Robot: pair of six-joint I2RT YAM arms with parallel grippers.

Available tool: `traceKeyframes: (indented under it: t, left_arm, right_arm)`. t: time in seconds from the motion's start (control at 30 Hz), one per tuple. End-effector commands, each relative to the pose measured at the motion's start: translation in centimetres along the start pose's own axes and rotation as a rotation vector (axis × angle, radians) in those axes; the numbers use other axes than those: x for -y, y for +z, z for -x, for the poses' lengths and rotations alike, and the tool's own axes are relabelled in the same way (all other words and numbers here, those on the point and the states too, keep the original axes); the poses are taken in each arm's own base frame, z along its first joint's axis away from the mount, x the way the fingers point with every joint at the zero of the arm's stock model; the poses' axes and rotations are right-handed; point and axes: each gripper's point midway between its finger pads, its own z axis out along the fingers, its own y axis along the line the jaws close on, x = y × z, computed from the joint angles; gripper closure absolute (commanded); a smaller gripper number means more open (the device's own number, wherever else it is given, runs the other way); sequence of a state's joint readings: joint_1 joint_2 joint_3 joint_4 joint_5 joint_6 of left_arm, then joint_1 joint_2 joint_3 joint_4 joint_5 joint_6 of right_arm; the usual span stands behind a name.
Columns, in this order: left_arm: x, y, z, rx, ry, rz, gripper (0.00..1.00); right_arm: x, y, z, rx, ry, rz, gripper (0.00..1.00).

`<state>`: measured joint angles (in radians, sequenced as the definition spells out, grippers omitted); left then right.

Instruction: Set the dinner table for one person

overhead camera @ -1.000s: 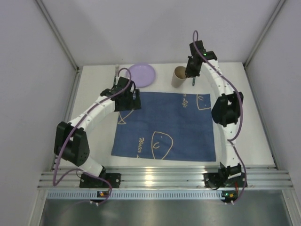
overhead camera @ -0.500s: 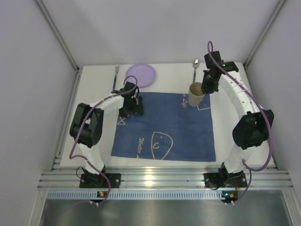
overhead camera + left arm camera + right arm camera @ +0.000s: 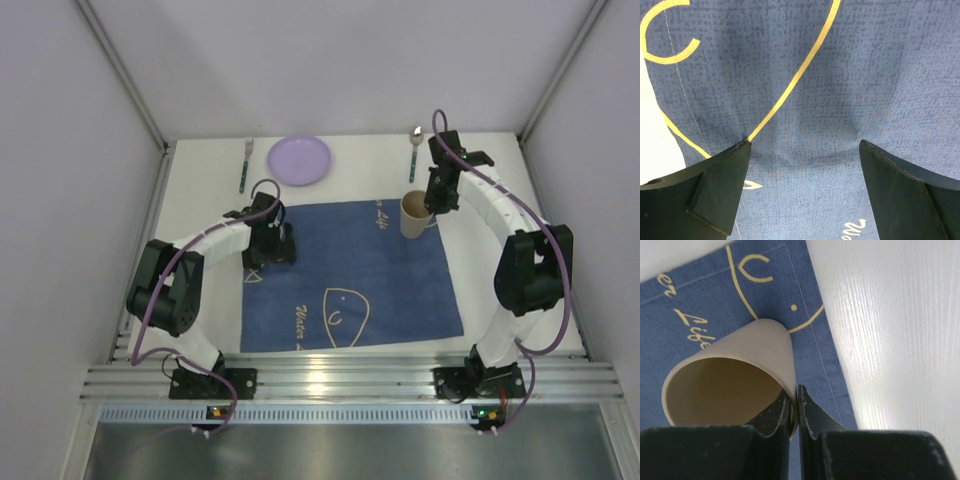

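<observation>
The white dinner table (image 3: 195,195) carries a dark blue placemat (image 3: 350,275) with yellow line drawings. A beige cup (image 3: 413,214) is upright at the mat's far right corner. My right gripper (image 3: 433,198) is shut on the cup's rim. In the right wrist view one finger is inside the cup (image 3: 735,365), the other outside, and the right gripper (image 3: 795,402) pinches its wall. I cannot tell if the cup's base touches the mat. My left gripper (image 3: 271,244) hangs open low over the mat's left part, and the left gripper (image 3: 805,145) has only cloth (image 3: 840,75) between its jaws.
A purple plate (image 3: 299,159) lies at the back of the table. A fork (image 3: 246,163) lies to its left, and a spoon (image 3: 415,147) at the back right, behind the cup. Grey walls close in both sides, and a metal rail (image 3: 340,378) runs along the near edge.
The right arm carried the cup from behind the placemat to the mat's far right corner. The left arm folded back, and its gripper slid nearer along the mat's left side.
</observation>
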<state>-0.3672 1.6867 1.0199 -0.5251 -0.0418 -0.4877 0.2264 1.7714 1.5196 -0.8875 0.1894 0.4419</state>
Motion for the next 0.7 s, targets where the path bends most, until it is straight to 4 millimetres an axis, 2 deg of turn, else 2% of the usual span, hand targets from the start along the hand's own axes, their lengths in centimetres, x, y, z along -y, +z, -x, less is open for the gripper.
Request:
traceKeyframes:
  t: [0.0, 0.17, 0.5, 0.57, 0.6, 0.63, 0.67]
  left_arm:
    - [-0.1, -0.8, 1.0, 0.030, -0.006, 0.002, 0.04]
    - [0.7, -0.4, 2.2, 0.039, -0.002, -0.007, 0.04]
    - [1.8, 0.1, 5.2, 0.062, 0.016, -0.008, 0.04]
    - [1.8, 0.5, 5.2, 0.052, 0.019, -0.005, 0.04]
    - [2.0, 0.4, 5.6, 0.059, 0.019, -0.008, 0.04]
    - [1.9, 0.5, 5.8, 0.063, 0.022, -0.003, 0.04]
    - [1.8, 0.3, 5.9, 0.062, 0.022, 0.003, 0.04]
  right_arm:
    - [-1.2, -1.3, 4.9, 0.149, 0.052, 0.047, 1.00]
    - [-1.4, -0.8, 5.1, 0.136, 0.048, 0.044, 1.00]
    - [-0.9, 1.5, 1.1, 0.017, 0.040, 0.021, 1.00]
    - [-0.8, 1.7, 0.9, 0.009, 0.037, 0.020, 0.89]
    - [-0.8, 1.7, 0.9, 0.008, 0.035, 0.020, 0.80]
    - [-1.0, 1.6, 0.9, 0.006, 0.033, 0.028, 0.61]
    - [-1.1, 1.5, 1.0, 0.009, 0.030, 0.031, 0.49]
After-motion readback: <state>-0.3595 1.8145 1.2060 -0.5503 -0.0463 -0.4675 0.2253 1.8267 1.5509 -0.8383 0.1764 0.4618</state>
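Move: The cup already hangs from the right fingers by its right rim, its middle about 4 cm left of that hand and 5 below, over the placemat; the spot it is meant for lies some 2 cm ahead and 4 left, 10 down. The placemat's far right corner is about 10 ahead, 1 right; the spoon 24 ahead, 3 left. From the open left hand, low over the cloth, the plate is roughly 28 cm ahead, 8 right, the fork 28 ahead, 5 left. The cup, still pinched by its rim, is carried by the right hand forward nearly 3 cm with a small lift of 1.5, then lowered a good 2 cm and eased slightly back onto the placemat; the fingers then part to under half open, one inside the cup, one outside. Meanwhile the left hand, fingers wide, glides some 5 cm forward towards the plate, rising about 1 cm from the cloth. ##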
